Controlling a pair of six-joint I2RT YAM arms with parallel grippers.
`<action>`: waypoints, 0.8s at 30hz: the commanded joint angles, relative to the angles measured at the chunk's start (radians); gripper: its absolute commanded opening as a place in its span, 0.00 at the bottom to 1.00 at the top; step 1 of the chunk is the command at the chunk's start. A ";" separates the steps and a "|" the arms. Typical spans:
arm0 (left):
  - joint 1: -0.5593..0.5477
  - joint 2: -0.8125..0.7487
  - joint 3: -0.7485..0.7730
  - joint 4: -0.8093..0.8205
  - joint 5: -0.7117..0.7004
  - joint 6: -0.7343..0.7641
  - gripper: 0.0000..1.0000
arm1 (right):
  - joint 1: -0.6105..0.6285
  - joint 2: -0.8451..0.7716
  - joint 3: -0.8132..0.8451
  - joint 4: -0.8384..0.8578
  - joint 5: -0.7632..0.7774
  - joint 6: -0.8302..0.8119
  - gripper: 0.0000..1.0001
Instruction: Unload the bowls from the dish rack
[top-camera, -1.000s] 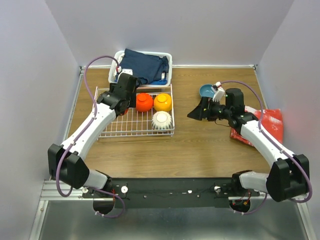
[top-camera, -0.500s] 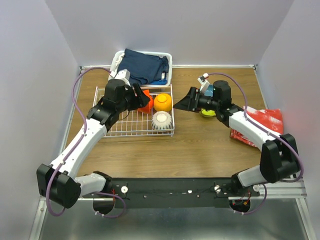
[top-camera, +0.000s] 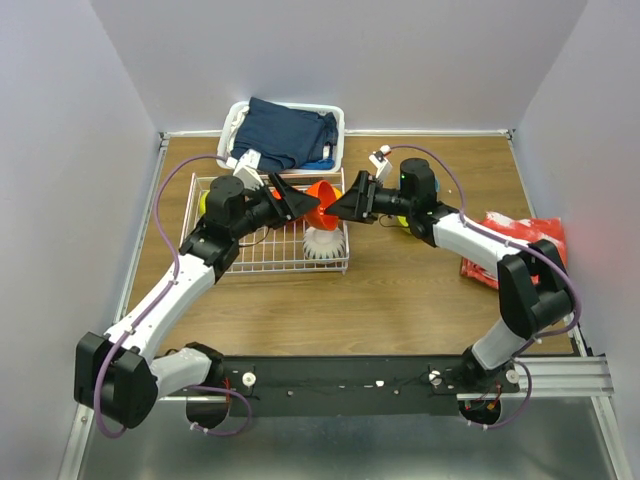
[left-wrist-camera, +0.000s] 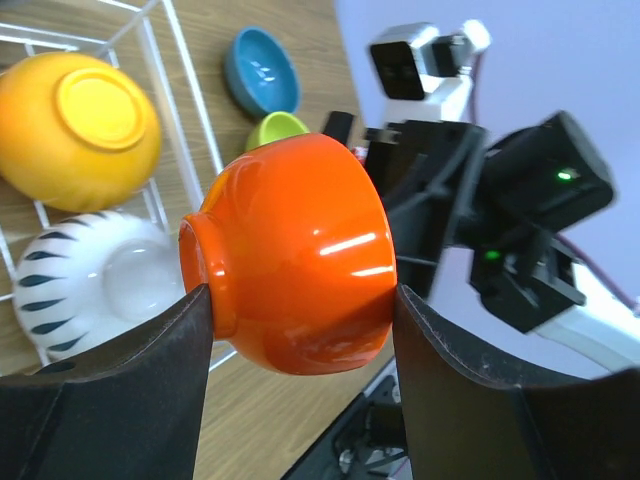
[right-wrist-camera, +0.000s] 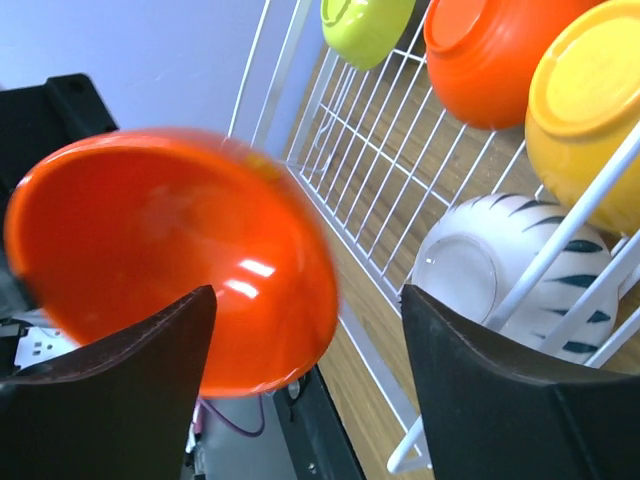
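Observation:
My left gripper (left-wrist-camera: 300, 296) is shut on a red-orange bowl (left-wrist-camera: 295, 265), holding it on its side in the air above the right edge of the dish rack (top-camera: 250, 255). The right gripper (right-wrist-camera: 308, 295) faces it, open, and the same bowl (right-wrist-camera: 170, 270), blurred, overlaps its left finger (right-wrist-camera: 120, 390). In the rack lie a white ribbed bowl (top-camera: 324, 243), an orange-yellow bowl (right-wrist-camera: 590, 90), a second red-orange bowl (right-wrist-camera: 490, 55) and a lime-green bowl (right-wrist-camera: 365, 25). On the table behind the right arm sit a blue bowl (left-wrist-camera: 262, 72) and another lime-green bowl (left-wrist-camera: 278, 128).
A white plastic basket (top-camera: 335, 115) with dark blue cloth stands behind the rack against the back wall. A red bag (top-camera: 525, 245) lies at the table's right edge. The two arms meet close together at the rack's right side.
The left arm lifted the red-orange bowl out of the rack and swung it right. The right arm moved left from the blue bowl until its jaws face that bowl.

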 joint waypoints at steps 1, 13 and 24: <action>0.003 -0.041 -0.014 0.158 0.078 -0.079 0.12 | 0.014 0.040 0.050 0.044 -0.021 0.019 0.76; 0.003 -0.032 -0.006 0.066 0.077 0.053 0.37 | 0.014 -0.018 0.104 -0.167 0.040 -0.141 0.01; 0.003 -0.124 0.083 -0.329 -0.358 0.496 0.98 | 0.012 -0.070 0.315 -0.770 0.475 -0.419 0.01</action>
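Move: The left hand already holds the orange bowl, its middle about 1 cm ahead, 2 cm right and a little below the hand point. From the open right hand, that bowl lies about 3 cm left, 1 cm back and 4 cm higher. Below in the rack, the white bowl is some 2 cm ahead and 2 cm left of the right hand, 13 cm down; the yellow bowl is about 12 cm ahead, 2 cm left, equally low. The right fingers shut almost fully on the orange bowl's rim, the hand nearly still and pointing left, then keep their pinch while it draws about 3 cm right and slightly forward, tipping its fingertips down some 15 degrees. The left hand keeps its grip, first easing up about 2 cm and part-way down again, then opens wider, lets go and pulls off some 3 cm left. ##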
